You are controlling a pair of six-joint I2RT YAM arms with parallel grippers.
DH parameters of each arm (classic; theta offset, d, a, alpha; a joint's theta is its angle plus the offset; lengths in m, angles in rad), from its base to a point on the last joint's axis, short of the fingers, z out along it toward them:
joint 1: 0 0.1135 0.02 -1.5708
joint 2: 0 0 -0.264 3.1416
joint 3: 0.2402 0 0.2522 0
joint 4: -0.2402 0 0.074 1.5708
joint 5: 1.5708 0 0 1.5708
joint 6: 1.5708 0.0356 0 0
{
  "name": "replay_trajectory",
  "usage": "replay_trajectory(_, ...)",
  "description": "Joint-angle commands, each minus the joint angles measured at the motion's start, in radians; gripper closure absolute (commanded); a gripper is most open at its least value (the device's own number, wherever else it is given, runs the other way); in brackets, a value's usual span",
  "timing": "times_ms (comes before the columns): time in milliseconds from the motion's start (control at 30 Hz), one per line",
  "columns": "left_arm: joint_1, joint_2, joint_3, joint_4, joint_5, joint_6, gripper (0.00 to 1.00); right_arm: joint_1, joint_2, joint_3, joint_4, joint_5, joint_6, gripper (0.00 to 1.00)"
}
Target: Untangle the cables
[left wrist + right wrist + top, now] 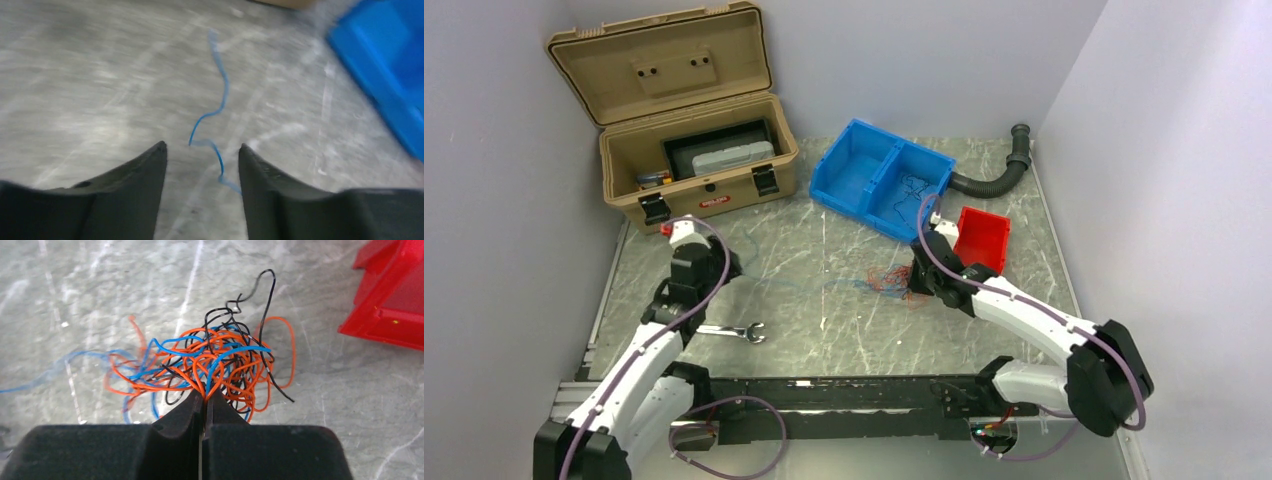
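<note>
The cables [215, 360] are a small tangle of thin orange, blue and black wires on the table, seen in the top view [886, 279] at the middle. My right gripper [205, 392] is shut on orange strands at the near side of the tangle; in the top view it [916, 284] sits at the tangle's right edge. One blue wire [222, 95] trails left from the tangle across the table [799, 283]. My left gripper [202, 147] is open, well above the table, and the blue wire's end lies on the table ahead of its fingers.
A blue two-compartment bin [879, 180] with a few thin wires in its right half stands behind the tangle. A red bin [981, 238] is right of it. An open tan toolbox [694, 150] is back left, a wrench [732, 331] front left, a black hose [999, 175] back right.
</note>
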Motion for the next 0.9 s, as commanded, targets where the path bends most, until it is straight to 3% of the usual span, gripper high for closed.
replay_trajectory(0,-0.110,-0.036,-0.014,0.214,0.254,0.187,0.20,-0.004,-0.086,0.005,0.110,-0.134,-0.130,1.00)
replay_trajectory(33,-0.146,-0.022,0.005,0.204,0.252,0.217,0.09,-0.004,-0.094,0.010,0.128,-0.166,-0.147,1.00)
replay_trajectory(100,-0.230,0.020,0.044,0.199,0.259,0.278,0.01,-0.004,-0.103,0.026,0.153,-0.226,-0.178,1.00)
replay_trajectory(233,-0.318,0.121,0.060,0.322,0.415,0.342,0.01,-0.003,-0.096,0.055,0.204,-0.387,-0.232,1.00)
replay_trajectory(367,-0.326,0.213,0.032,0.551,0.660,0.325,0.01,-0.002,-0.089,0.073,0.246,-0.478,-0.256,1.00)
replay_trajectory(500,-0.327,0.322,0.066,0.646,0.873,0.300,0.01,-0.001,-0.059,0.081,0.282,-0.552,-0.266,1.00)
replay_trajectory(667,-0.329,0.404,0.042,0.812,1.006,0.236,0.01,0.017,0.004,0.098,0.313,-0.603,-0.268,1.00)
replay_trajectory(867,-0.331,0.514,0.051,0.914,1.063,0.169,0.01,0.082,0.081,0.135,0.289,-0.517,-0.291,1.00)
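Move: From the left hand, the tangle in the right fingers lies about 42 cm right, 3 cm back and 8 cm lower; the blue strand trails from it, its middle some 17 cm right, 4 cm back and 8 cm below. A wrench lies 17 cm straight back, 11 cm down. From the right hand, the tangle's middle is about 3 cm left, 1 cm ahead and 3 cm below, the red bin 16 cm right and 11 cm ahead, 5 cm lower. The left hand, already letting the blue strand go, spreads its fingers fully and sweeps about 25 cm right, with a slight draw back and rise, swinging some 75 degrees clockwise so the open jaws come to face the near side of the tangle without closing. The right hand keeps its shut pinch on the tangle and carries it about 11 cm left to meet them, turning some 35 degrees counter-clockwise and rising about 7 cm before dipping a little at the end. ##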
